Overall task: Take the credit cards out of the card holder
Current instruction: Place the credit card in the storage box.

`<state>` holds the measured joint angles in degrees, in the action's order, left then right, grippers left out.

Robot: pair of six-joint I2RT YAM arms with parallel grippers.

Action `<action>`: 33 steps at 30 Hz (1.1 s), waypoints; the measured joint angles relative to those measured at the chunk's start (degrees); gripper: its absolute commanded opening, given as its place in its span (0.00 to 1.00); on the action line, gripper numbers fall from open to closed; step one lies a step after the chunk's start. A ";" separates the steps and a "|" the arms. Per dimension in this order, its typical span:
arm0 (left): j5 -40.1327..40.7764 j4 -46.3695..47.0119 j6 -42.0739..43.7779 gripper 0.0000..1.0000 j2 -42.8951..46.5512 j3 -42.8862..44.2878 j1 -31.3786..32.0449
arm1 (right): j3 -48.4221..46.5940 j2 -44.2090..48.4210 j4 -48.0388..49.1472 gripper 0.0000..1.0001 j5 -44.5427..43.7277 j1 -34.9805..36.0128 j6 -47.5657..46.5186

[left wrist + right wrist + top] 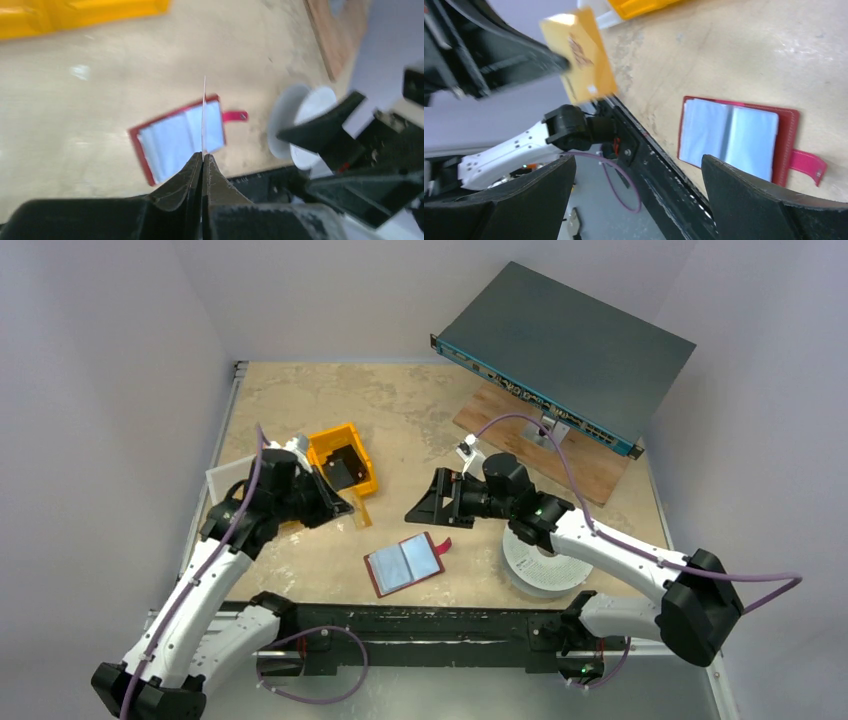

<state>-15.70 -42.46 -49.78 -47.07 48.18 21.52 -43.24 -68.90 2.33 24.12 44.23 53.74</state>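
Note:
The card holder lies open on the table, dark red with pale blue-grey pockets and a pink snap tab, also in the left wrist view and the right wrist view. My left gripper hangs above and to the left of it, shut on a golden-yellow credit card. That card shows edge-on between the closed fingertips of the left gripper. My right gripper stands wide open and empty, a short way right of the card. Any cards still in the pockets are not discernible.
A yellow bin holding a black blocky part sits behind the left gripper, with a white bin beside it. A white roll lies under the right arm. A grey rack unit rests on a wooden board at the back right.

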 measured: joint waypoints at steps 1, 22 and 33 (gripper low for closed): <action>2.78 -3.04 1.31 0.00 -0.87 2.56 -1.29 | -0.50 0.00 -1.73 0.99 -0.81 0.00 -1.20; 53.11 -20.28 16.70 0.00 -39.15 24.79 -21.44 | -2.14 2.23 -16.81 0.99 -6.67 0.00 -13.29; 55.28 -19.17 19.93 0.13 -53.11 30.77 -28.02 | -2.32 3.76 -19.74 0.99 -6.86 0.02 -14.47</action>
<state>39.57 -61.63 -29.85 -100.18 78.96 -6.50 -45.56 -65.14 -17.41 17.26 44.25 39.27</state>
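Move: The left hand already pinches the gold credit card. The storage box's white compartment, with gold cards inside, lies about 25 cm to its left, 7 cm ahead and 17 cm below. The orange box's near section is some 14 cm left and 11 ahead, its far section 4 left and 15 ahead; the open card holder is 9 cm right and 7 back. For the right hand, the white compartment lies about 39 cm left and 8 ahead. Keeping its pinch on the gold card, the left hand sweeps leftward across the orange box to the white compartment, about 30 cm left, 10 cm forward and 8 cm down. Its wrist swings some 80 degrees in all, bringing the fingers from pointing forward-right to left and down. The empty right hand, still open, eases about 4 cm right and 4 cm down. ##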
